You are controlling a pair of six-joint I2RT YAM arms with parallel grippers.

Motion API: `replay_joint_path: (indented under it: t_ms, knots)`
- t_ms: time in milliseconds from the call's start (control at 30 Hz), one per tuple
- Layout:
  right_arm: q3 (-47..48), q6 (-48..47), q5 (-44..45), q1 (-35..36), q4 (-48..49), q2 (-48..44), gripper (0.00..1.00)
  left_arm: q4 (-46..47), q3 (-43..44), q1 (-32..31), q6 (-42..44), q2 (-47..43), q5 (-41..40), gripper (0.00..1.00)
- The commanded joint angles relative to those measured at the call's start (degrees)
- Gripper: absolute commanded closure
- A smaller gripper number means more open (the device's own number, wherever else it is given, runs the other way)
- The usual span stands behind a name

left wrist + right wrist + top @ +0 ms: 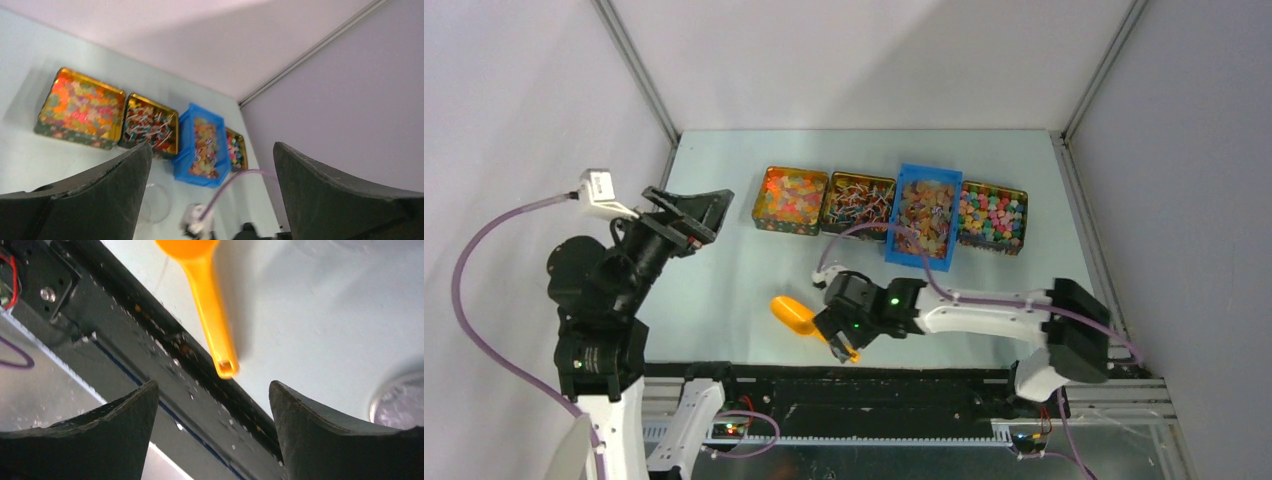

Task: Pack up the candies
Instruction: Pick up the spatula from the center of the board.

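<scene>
The candies fill four containers in a row at the back: a gold tin of gummies (790, 198), a tin of lollipops (858, 203), a blue bin of jellies (927, 215) and a tin of pastel pieces (992, 216). They also show in the left wrist view, with the blue bin (202, 145) in the middle. An orange scoop (792, 314) lies near the table's front edge. My right gripper (844, 342) hovers open over its handle end; the handle (212, 315) lies just ahead of the fingertips, not between them. My left gripper (692, 215) is raised at the left, open and empty.
A clear round container (155, 202) stands on the table in front of the tins. It lies to the right of the scoop handle. The black rail (200, 370) runs along the table's near edge, right under the handle end. Grey walls enclose the table.
</scene>
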Motion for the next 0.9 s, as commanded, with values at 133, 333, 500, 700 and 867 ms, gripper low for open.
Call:
replay_joint_path:
  t_ms: [133,333,500,700,867]
  knots:
    - [11.39,-1.99,1.11,2.43,6.26,17.07,0.22,6.25,5.97,-0.23,-5.18,1.12,3.78,0.02]
    - [13.92,-3.67,3.32,2.71,5.71,22.02,0.30,6.82,5.02,-0.23,-5.79,0.66,4.33,0.02]
    - [16.25,-4.50,4.73,3.26,3.90,26.00,0.41,7.09,4.77,-0.23,-6.22,0.17,4.21,0.02]
    - [18.48,-5.05,4.99,3.65,2.36,28.55,0.57,6.96,4.61,-0.25,-6.37,-0.27,4.17,0.02]
    - [18.63,-5.81,5.13,4.20,2.17,27.17,0.90,5.11,4.69,-0.23,-4.92,-0.69,3.70,0.02]
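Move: The spatula lies to the left of the open right hand, its middle some 7 cm left, 2 cm ahead and about 9 cm below. Beyond it stands the clear jar, roughly 9 cm ahead and 3 cm left of this hand; the round silver lid is about 11 cm to its right and 6 cm ahead. From the raised left hand, the spatula is about 9 cm right, 7 cm back and 42 cm down. The right fingers come down around the spatula's handle just behind its bowl and pinch it between their tips. The hand gets there by sinking about 8 cm and travelling about as far left, steepening some 10 degrees, closing all the way and tightening further once it has stopped low down. Meanwhile the empty left hand, still wide open, rises 5 to 6 cm clear, drawing back slightly. ##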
